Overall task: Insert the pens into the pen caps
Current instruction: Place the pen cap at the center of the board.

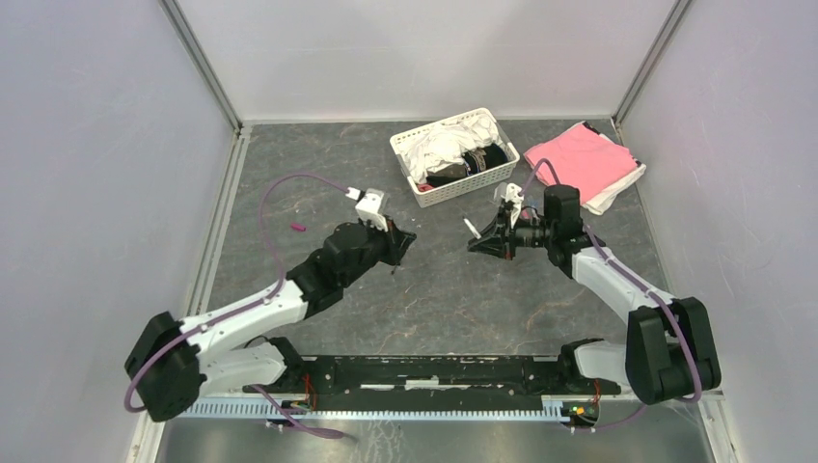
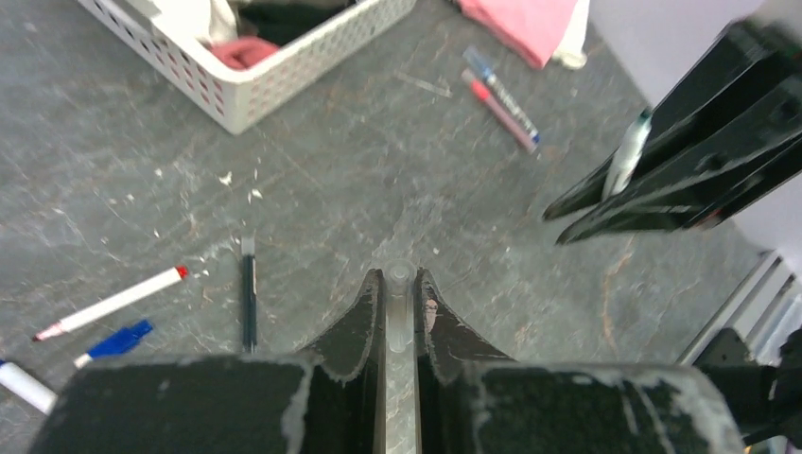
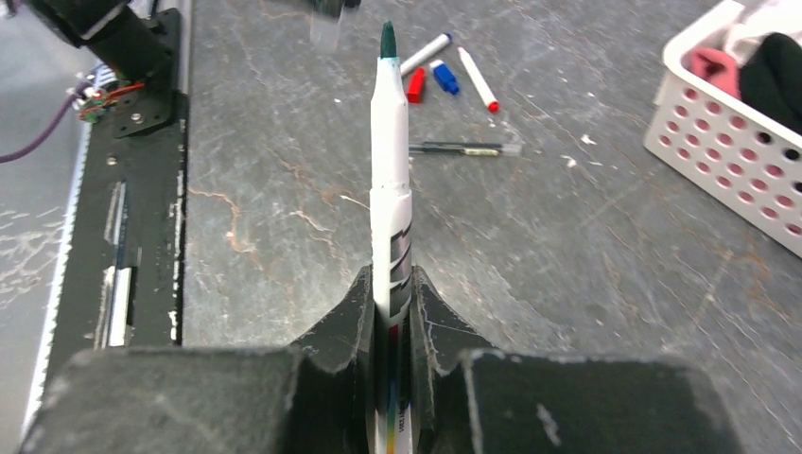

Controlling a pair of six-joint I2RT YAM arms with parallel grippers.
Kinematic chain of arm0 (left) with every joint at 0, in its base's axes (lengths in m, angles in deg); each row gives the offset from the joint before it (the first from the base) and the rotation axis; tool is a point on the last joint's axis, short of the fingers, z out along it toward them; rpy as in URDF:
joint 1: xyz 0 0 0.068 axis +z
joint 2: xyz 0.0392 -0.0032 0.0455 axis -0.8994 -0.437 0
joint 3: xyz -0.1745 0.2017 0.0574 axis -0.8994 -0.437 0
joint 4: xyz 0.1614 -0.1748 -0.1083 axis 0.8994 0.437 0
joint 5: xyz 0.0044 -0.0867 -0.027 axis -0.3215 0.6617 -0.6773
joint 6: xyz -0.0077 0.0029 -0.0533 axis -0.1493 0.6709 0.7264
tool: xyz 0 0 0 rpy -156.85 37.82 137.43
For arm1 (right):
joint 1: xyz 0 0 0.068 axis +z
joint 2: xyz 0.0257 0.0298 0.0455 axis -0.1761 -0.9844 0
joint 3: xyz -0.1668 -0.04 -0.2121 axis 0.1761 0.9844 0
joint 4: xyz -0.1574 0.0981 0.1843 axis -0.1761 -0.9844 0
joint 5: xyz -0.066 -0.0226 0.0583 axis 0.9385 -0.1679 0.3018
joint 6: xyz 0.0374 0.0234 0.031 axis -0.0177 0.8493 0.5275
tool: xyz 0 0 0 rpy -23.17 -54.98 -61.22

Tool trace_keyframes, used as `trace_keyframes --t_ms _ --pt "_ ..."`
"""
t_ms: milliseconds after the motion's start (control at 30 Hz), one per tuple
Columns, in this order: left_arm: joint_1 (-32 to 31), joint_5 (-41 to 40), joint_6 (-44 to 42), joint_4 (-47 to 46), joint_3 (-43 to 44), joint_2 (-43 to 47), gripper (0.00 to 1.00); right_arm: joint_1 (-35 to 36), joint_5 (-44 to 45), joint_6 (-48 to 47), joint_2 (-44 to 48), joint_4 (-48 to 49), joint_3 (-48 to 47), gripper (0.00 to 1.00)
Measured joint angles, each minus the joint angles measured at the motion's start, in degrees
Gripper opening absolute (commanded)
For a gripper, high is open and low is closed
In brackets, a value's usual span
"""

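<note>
My left gripper (image 2: 400, 275) is shut on a clear, see-through pen cap (image 2: 400, 307) whose round end pokes out past the fingertips. My right gripper (image 3: 390, 284) is shut on a white pen (image 3: 390, 170) with a dark green tip pointing away from it. In the top view the two grippers (image 1: 398, 249) (image 1: 476, 242) face each other a short gap apart above the table's middle. Loose on the table lie a red-tipped pen (image 2: 109, 303), a dark pen (image 2: 248, 298), a blue cap (image 3: 444, 78) and a red cap (image 3: 415, 85). A magenta cap (image 1: 297, 228) lies off to the left.
A white perforated basket (image 1: 434, 188) of clothes stands at the back, with a pink cloth (image 1: 579, 159) to its right. Two more pens (image 2: 501, 95) lie near the cloth. Grey walls close in on three sides; the arms' base rail (image 1: 424, 371) runs along the near edge.
</note>
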Motion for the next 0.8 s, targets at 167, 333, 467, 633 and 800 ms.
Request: trace_keyframes --t_ms 167,333,467,633,800 --pt "0.00 3.08 1.40 -0.87 0.31 -9.70 0.02 -2.64 2.43 -2.25 -1.38 -2.82 -1.70 0.00" --pt "0.00 6.19 2.69 -0.72 3.69 -20.31 0.02 -5.07 4.55 -3.87 -3.15 -4.68 -2.56 0.00" --pt "0.00 7.39 3.02 0.83 7.76 -27.23 0.04 -6.80 5.20 -4.44 -4.22 -5.44 -2.60 0.00" --pt "0.00 8.48 3.02 4.15 13.92 -34.77 0.05 -7.69 5.53 -4.83 -6.16 -5.95 -2.80 0.00" --pt "0.00 8.79 2.99 6.86 15.69 -38.12 0.06 -7.87 5.60 -5.05 -7.48 -7.39 -2.89 0.00"
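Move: Below the left hand, which still holds the clear cap, the bare middle of the board is the place to reach: about 2 cm ahead, 6 cm to the right and some 20 cm down. From that hand the black pen lies about 6 cm ahead and 3 cm left, the red marker 9 cm ahead and 9 cm left, both as far down. From the right hand that bare place is about 2 cm ahead, 8 cm left and 15 cm down. Sinking about 16 cm towards the bare middle of the board, the left hand carries the clear cap down and some 6 cm to the right, slowing as it gets low and tipping its fingers about 30 degrees more steeply down; its grip stays shut. The right hand keeps its uncapped marker and clears away to the right, forward and down, about 4 cm each, turning slightly clockwise. ##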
